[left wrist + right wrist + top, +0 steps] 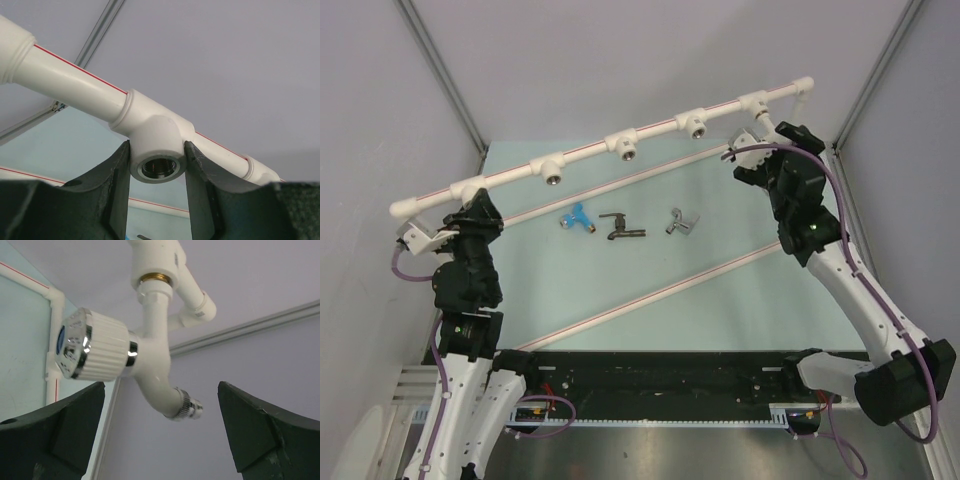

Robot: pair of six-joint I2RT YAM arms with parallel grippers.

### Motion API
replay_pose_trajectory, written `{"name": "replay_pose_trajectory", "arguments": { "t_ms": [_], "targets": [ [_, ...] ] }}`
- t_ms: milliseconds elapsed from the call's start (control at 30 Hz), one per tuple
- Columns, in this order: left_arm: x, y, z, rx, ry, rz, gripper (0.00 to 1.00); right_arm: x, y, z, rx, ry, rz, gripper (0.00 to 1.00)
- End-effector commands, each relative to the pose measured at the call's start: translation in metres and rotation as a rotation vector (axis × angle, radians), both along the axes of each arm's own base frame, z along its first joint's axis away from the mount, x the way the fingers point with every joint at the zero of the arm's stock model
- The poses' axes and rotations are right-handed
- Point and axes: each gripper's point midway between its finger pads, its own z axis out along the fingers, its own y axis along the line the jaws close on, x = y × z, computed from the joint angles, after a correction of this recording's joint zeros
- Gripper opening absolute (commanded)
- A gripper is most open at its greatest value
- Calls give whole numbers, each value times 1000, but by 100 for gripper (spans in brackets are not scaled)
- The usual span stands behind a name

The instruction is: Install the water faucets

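The white faucet hangs screwed into the rightmost tee of the white pipe, and it also shows in the top view. My right gripper is open, its fingers wide on either side of the faucet and clear of it. My left gripper is shut on the leftmost tee fitting, its fingers pressed to both sides of the empty threaded socket. The blue faucet, the dark faucet and the silver faucet lie on the table below the pipe.
Two empty tee sockets face the table between the grippers, and a third sits beside the left gripper. Two thin white rods lie slantwise on the pale green table. Grey walls stand close behind the pipe.
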Motion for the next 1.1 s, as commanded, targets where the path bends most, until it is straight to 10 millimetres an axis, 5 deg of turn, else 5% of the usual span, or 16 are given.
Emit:
{"name": "replay_pose_trajectory", "arguments": {
  "t_ms": [0, 300, 533, 633, 967, 1067],
  "targets": [
    [5, -20, -15, 52, 53, -95, 0, 17, 3, 6, -6, -43, 8, 100],
    [5, -20, -16, 52, 56, -95, 0, 34, 19, 2, 255, -59, 147, 80],
    [6, -20, -16, 53, 57, -95, 0, 36, 26, 10, 579, -57, 269, 35],
    [6, -20, -16, 54, 58, -97, 0, 33, 35, 14, 758, -32, 345, 25],
    [6, -21, -16, 54, 57, -100, 0, 30, 32, 23, 1157, 61, 469, 4],
    [6, -21, -16, 53, 57, -100, 0, 34, 14, 21, 1402, 109, 432, 2]
  ]
}}
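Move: The white faucet, hanging on the rightmost tee of the upper pipe, has its middle about 5 cm ahead of the right hand, 1 cm left and 2 cm below, inside the line of its open fingers. That tee is some 9 cm ahead and 4 cm left, a touch above; the next tee is 12 cm left of it and 5 cm nearer. The faucet lies about 16 cm ahead and 56 cm right of the left hand. The white faucet is taken between the right hand's wide-open fingers as the hand goes forward about 4 cm and down 2 cm; they then close and pinch its body under the knob. With the roll beginning as they close, the hand turns some 60 degrees clockwise seen from behind, its tips swinging slightly left, while the left hand still grips the leftmost tee, motionless. ##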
